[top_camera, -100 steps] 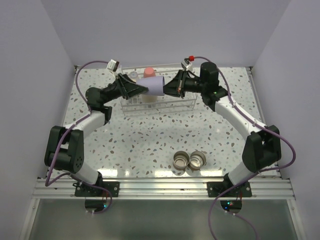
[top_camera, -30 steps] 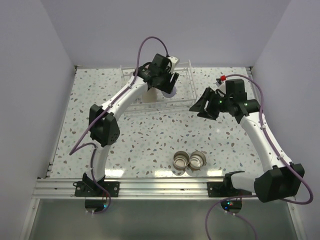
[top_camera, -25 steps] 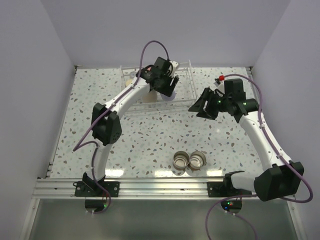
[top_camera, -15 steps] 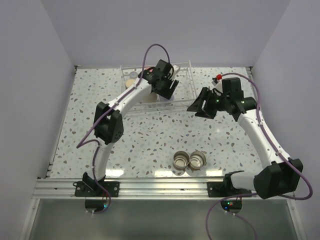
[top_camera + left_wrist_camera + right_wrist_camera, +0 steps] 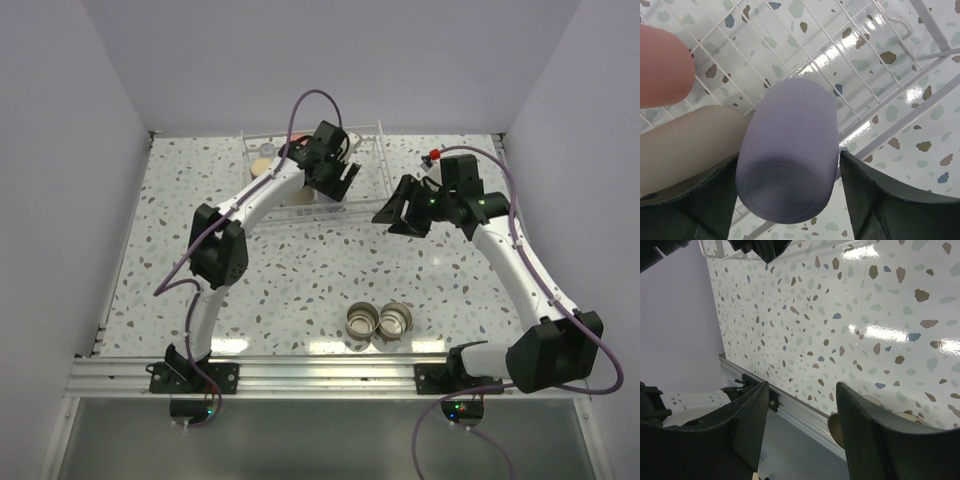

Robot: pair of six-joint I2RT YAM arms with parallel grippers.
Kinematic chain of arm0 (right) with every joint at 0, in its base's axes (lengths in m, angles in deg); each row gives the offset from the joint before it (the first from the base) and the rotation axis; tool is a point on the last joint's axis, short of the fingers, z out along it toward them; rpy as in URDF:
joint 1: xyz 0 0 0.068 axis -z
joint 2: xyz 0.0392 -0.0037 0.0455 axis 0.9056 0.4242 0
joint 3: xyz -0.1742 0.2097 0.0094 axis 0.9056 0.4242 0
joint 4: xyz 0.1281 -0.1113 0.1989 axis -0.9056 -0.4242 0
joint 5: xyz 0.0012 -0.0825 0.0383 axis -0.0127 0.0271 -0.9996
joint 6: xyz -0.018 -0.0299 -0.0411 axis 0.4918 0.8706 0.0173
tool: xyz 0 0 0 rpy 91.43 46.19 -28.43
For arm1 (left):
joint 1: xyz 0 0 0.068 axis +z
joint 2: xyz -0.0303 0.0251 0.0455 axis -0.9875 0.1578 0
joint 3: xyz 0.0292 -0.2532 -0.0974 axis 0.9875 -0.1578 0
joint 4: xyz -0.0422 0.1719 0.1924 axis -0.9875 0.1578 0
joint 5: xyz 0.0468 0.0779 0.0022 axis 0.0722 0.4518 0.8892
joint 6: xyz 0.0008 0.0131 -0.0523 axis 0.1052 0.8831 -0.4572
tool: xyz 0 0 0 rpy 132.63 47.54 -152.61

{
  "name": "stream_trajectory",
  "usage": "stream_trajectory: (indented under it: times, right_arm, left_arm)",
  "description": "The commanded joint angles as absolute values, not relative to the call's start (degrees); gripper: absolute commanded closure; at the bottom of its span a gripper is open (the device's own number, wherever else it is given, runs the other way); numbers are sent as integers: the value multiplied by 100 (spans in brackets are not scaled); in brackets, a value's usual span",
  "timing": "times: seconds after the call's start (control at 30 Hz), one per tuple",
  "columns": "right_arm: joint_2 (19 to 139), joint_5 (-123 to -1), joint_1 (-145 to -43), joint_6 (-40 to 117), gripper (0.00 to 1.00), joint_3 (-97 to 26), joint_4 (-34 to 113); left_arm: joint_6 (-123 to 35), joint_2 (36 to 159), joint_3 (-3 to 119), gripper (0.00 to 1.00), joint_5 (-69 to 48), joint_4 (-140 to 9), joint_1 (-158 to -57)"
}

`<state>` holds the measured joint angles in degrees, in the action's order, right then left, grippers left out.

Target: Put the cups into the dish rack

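The lavender cup (image 5: pixel 787 160) stands mouth-down in the dish rack (image 5: pixel 850 45), its base toward the left wrist camera. My left gripper (image 5: pixel 789 155) is opening around it, one finger (image 5: pixel 710 200) at each side. It leans on the beige cup (image 5: pixel 685 145); the coral-red cup (image 5: pixel 662 65) lies beyond. In the top view the left gripper (image 5: pixel 335 180) reaches down into the rack (image 5: pixel 383 150). My right gripper (image 5: pixel 392 212) hangs open and empty just right of the rack's front corner. Two steel cups (image 5: pixel 363 322) (image 5: pixel 396 320) stand side by side near the front edge.
The right wrist view looks over speckled tabletop (image 5: pixel 850 315) toward the metal front rail (image 5: pixel 800 415), with a cup's rounded edge (image 5: pixel 836 429) showing between the right gripper (image 5: pixel 801 390) fingers. Lilac walls (image 5: pixel 60 120) close in the table on both sides and at the back.
My right gripper has let go of the lavender cup and drawn back to the right. The left arm swung over the rack and brought the cup down into it.
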<state>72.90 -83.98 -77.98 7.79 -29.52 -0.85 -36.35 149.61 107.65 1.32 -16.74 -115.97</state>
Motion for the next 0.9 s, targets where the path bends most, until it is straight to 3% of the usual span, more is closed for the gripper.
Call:
stream_trajectory:
  times: [0.0, 0.07, 0.53, 0.87]
  right_arm:
    - [7275, -8338, -7835, 872, 41, -3201, 62]
    - [7275, -8338, -7852, 872, 41, -3201, 62]
    - [7267, -8294, -7914, 977, 41, -3236, 9]
    - [7319, -7722, -8072, 1514, 40, -3588, -588]
  left_arm:
    - [-3580, 14909, 10778, 14, 253, -1659, -11643]
    - [-3589, 14900, 10804, 0, 280, -1668, -11660]
    - [-3809, 14216, 11130, 0, -44, -2089, -11651]
    - [-4160, 12837, 10552, 0, -36, -3073, -11643]
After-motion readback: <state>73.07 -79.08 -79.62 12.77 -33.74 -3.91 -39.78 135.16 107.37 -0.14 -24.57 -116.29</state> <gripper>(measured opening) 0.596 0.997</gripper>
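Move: The lavender cup is between the left fingers, its middle about 2 cm below the hand point and 1 cm ahead, mouth-down in the rack. The beige cup is level with it, some 8 cm to the left. The red cup stands roughly 8 cm farther out and 6 cm left of the hand. The rack's right end is 12 cm right and 2 cm ahead. From the right hand, the lavender cup lies about 15 cm ahead, 10 cm left and 12 cm below. Open the left gripper fully to let go of the lavender cup, keeping the hand still while the fingers spread. Then lift it straight up off the cup, slowly at first and then fast, about 15 cm, tipping the fingers some 20 degrees outward so they swing forward and to the right. ##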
